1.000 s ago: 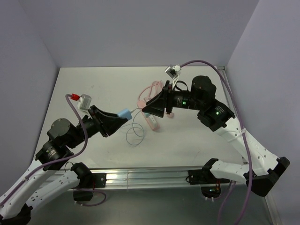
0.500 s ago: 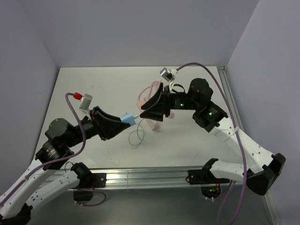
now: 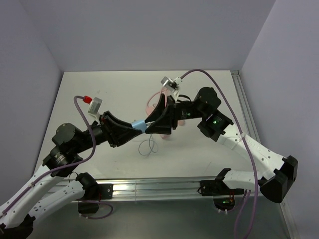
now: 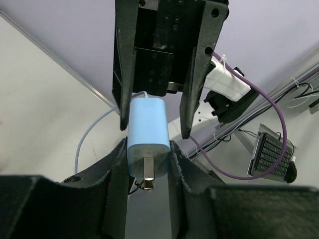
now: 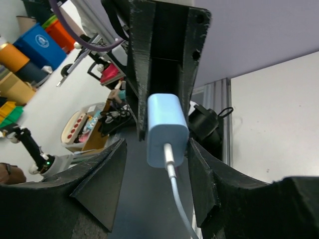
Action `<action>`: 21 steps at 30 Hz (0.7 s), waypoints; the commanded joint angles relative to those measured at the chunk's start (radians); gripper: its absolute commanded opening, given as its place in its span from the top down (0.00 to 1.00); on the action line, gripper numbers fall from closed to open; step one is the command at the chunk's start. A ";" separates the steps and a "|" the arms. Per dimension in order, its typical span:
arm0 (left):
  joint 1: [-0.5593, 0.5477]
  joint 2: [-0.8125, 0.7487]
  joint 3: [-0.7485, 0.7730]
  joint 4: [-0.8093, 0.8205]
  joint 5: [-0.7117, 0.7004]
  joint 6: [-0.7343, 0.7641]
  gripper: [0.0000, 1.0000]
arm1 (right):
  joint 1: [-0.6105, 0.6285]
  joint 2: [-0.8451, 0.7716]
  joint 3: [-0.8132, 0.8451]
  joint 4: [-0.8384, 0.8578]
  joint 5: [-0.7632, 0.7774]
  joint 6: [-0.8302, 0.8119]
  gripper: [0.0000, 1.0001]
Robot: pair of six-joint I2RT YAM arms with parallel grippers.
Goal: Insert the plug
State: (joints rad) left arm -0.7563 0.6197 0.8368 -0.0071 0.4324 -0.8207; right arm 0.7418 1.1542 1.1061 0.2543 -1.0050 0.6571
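Observation:
The plug [image 3: 140,125] is a small light-blue block held above the table between the two arms. My left gripper [image 3: 134,127] is shut on it; in the left wrist view its pads clamp both sides of the plug [image 4: 147,139], metal prongs toward the camera. My right gripper [image 3: 150,126] faces it from the other side and is open. In the right wrist view its fingers straddle the plug's [image 5: 167,128] cable end, with a gap on the left and the right finger close. A thin pale wire [image 5: 177,199] trails down to a loop [image 3: 147,146] on the table.
A pink power strip [image 3: 151,103] lies on the table behind the right gripper, partly hidden by it. Grey walls enclose the table at the left, back and right. A metal rail [image 3: 159,188] runs along the near edge by the arm bases.
Both grippers moved toward each other over the table. The left brought the plug rightward; the right came left until its fingers straddle the plug's cable end, and its jaws narrowed a little.

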 commanded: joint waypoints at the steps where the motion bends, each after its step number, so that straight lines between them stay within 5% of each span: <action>1: 0.002 0.000 -0.005 0.085 0.025 -0.017 1.00 | 0.018 0.004 0.017 0.088 -0.012 0.033 0.41; 6: 0.002 0.003 -0.011 0.093 0.023 -0.018 1.00 | 0.028 0.015 0.008 0.122 -0.012 0.067 0.57; 14: 0.002 0.011 -0.021 0.125 0.049 -0.020 1.00 | 0.033 0.041 0.009 0.183 -0.041 0.119 0.61; 17: 0.002 0.012 -0.024 0.130 0.055 -0.017 1.00 | 0.037 0.061 0.020 0.214 -0.070 0.157 0.78; 18: 0.003 0.012 -0.024 0.121 0.054 -0.014 1.00 | 0.037 0.067 0.021 0.224 -0.081 0.168 0.95; 19: 0.003 0.012 -0.022 0.107 0.027 -0.005 0.99 | 0.039 0.070 0.026 0.230 -0.086 0.174 1.00; 20: 0.003 0.012 -0.006 0.081 -0.013 0.003 0.96 | 0.039 0.071 0.041 0.206 -0.072 0.153 1.00; 21: 0.003 0.006 0.007 -0.023 -0.059 0.012 0.76 | 0.041 0.070 0.055 0.100 -0.046 0.119 1.00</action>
State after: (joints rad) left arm -0.7536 0.6167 0.8234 0.0463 0.4480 -0.8291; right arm 0.7547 1.2091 1.1103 0.3981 -1.0374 0.7906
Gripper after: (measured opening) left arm 0.342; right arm 0.401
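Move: The blue plug, already held in the left fingers, has its middle about 2 cm to the right of the left hand and 1 cm ahead. From the open right hand it lies about 3 cm to the left, level fore and aft and in height. The power strip lies on the table some 22 cm ahead of the right hand, 2 cm to its right and 38 cm below. The right hand eases left about 1 cm and up slightly, closing its fingers to pinch the left-held plug's cord end. ##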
